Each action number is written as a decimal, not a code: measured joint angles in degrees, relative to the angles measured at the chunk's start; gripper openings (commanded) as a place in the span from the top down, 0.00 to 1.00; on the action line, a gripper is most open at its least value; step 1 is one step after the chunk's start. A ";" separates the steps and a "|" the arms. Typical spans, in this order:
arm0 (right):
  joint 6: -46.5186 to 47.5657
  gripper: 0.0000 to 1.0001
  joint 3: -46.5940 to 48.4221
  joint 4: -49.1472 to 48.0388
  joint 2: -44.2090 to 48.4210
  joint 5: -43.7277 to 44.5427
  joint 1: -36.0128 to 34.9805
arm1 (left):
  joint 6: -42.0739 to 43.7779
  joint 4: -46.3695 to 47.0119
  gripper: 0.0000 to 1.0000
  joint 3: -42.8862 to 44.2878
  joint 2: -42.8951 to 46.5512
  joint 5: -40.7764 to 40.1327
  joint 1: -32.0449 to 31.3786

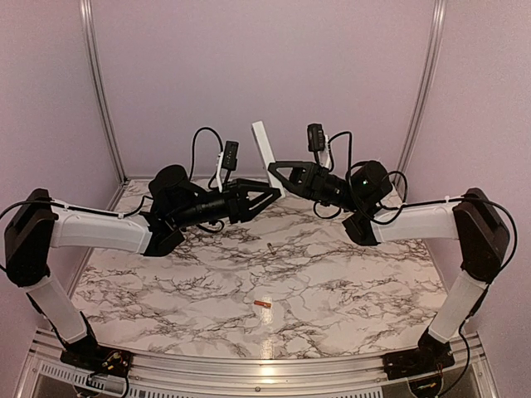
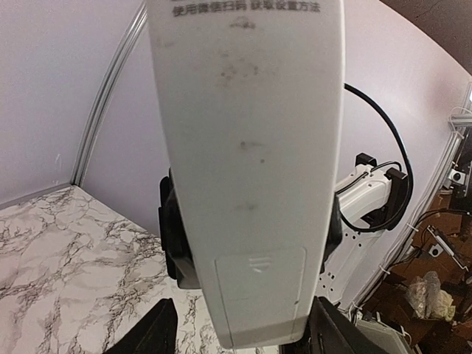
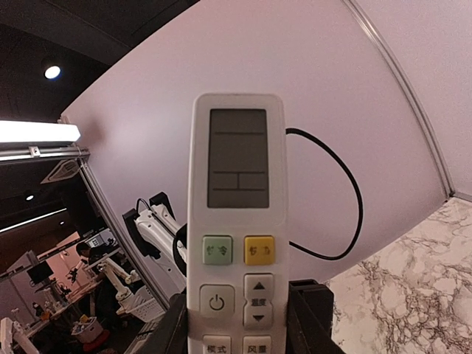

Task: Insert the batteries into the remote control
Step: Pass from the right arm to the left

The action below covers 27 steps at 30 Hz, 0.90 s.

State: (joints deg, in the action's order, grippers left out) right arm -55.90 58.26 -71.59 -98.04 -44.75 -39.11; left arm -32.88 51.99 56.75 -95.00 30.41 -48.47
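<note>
The remote control [image 1: 267,156] is held up in the air at the back middle, tilted upright, with my right gripper [image 1: 278,170] shut on its lower part. In the right wrist view its button face [image 3: 237,221] stands between my right gripper's [image 3: 240,328] fingers. The left wrist view shows its plain back [image 2: 251,147] with the battery cover [image 2: 258,287] shut. My left gripper [image 2: 247,335] straddles the remote's lower end, open, with a gap showing on its left side. Two batteries lie on the table: one copper [image 1: 264,305] near the front, one [image 1: 270,247] further back.
A marble-patterned table [image 1: 166,282] lies under both arms, closed in by lilac walls with metal corner posts [image 1: 99,91]. Black cables [image 1: 199,141] loop off both wrists. The two grippers meet close together at the back middle.
</note>
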 measured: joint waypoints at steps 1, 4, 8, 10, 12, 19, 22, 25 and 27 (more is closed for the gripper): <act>-0.02 0.87 0.00 -0.07 -0.02 -0.02 0.00 | -0.15 0.11 0.41 0.28 -0.35 0.13 -0.02; -0.04 0.87 0.00 -0.35 -0.02 -0.04 -0.04 | -0.63 0.81 0.41 0.72 -0.83 0.48 -0.04; -0.17 0.87 0.00 -0.52 -0.02 -0.11 -0.07 | -0.79 1.36 0.42 0.74 -0.83 0.66 -0.04; -0.28 0.87 0.00 -0.87 -0.07 -0.13 -0.07 | -0.85 1.53 0.44 0.94 -0.87 0.70 -0.09; -0.44 0.86 0.00 -1.16 -0.13 -0.13 -0.13 | -1.03 1.68 0.47 1.49 -1.01 0.81 -0.20; -0.46 0.83 0.09 -2.08 -0.22 0.07 -0.13 | -2.21 2.12 0.63 2.56 -2.19 1.79 -0.28; -0.04 0.63 0.09 -1.92 -0.22 0.22 -0.13 | -2.43 2.34 0.73 2.56 -2.21 2.05 -0.37; 1.01 0.36 0.09 -1.01 -0.17 0.26 -0.11 | -1.88 1.84 0.86 2.56 -2.19 2.01 -0.33; 2.36 0.19 0.11 0.98 0.24 0.02 -0.15 | -0.61 0.46 0.87 2.56 -2.08 1.68 -0.35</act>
State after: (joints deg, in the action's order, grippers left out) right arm -53.54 58.37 -70.61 -97.80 -44.73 -39.27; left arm -33.50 52.45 59.31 -97.08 32.10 -48.82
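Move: The remote control stands nearly upright, pinched by the right fingers; its middle is about 3 cm above that hand and 1 cm to its left. From the left hand the middle is some 6 cm up and 1 cm to the right, the battery-cover end already between the open fingertips. On the table, about 32 cm below the left hand, the gold battery lies roughly 11 cm ahead and the red battery about 9 cm back and 2 cm left. The left fingers close from half-open onto both side edges of the remote's lower end and pinch it, while that hand eases about 1 cm farther right, rising slightly and then sinking partway back. The right hand holds the remote practically in place until the left has its grip, then at the very end opens and lets go of the sides. ##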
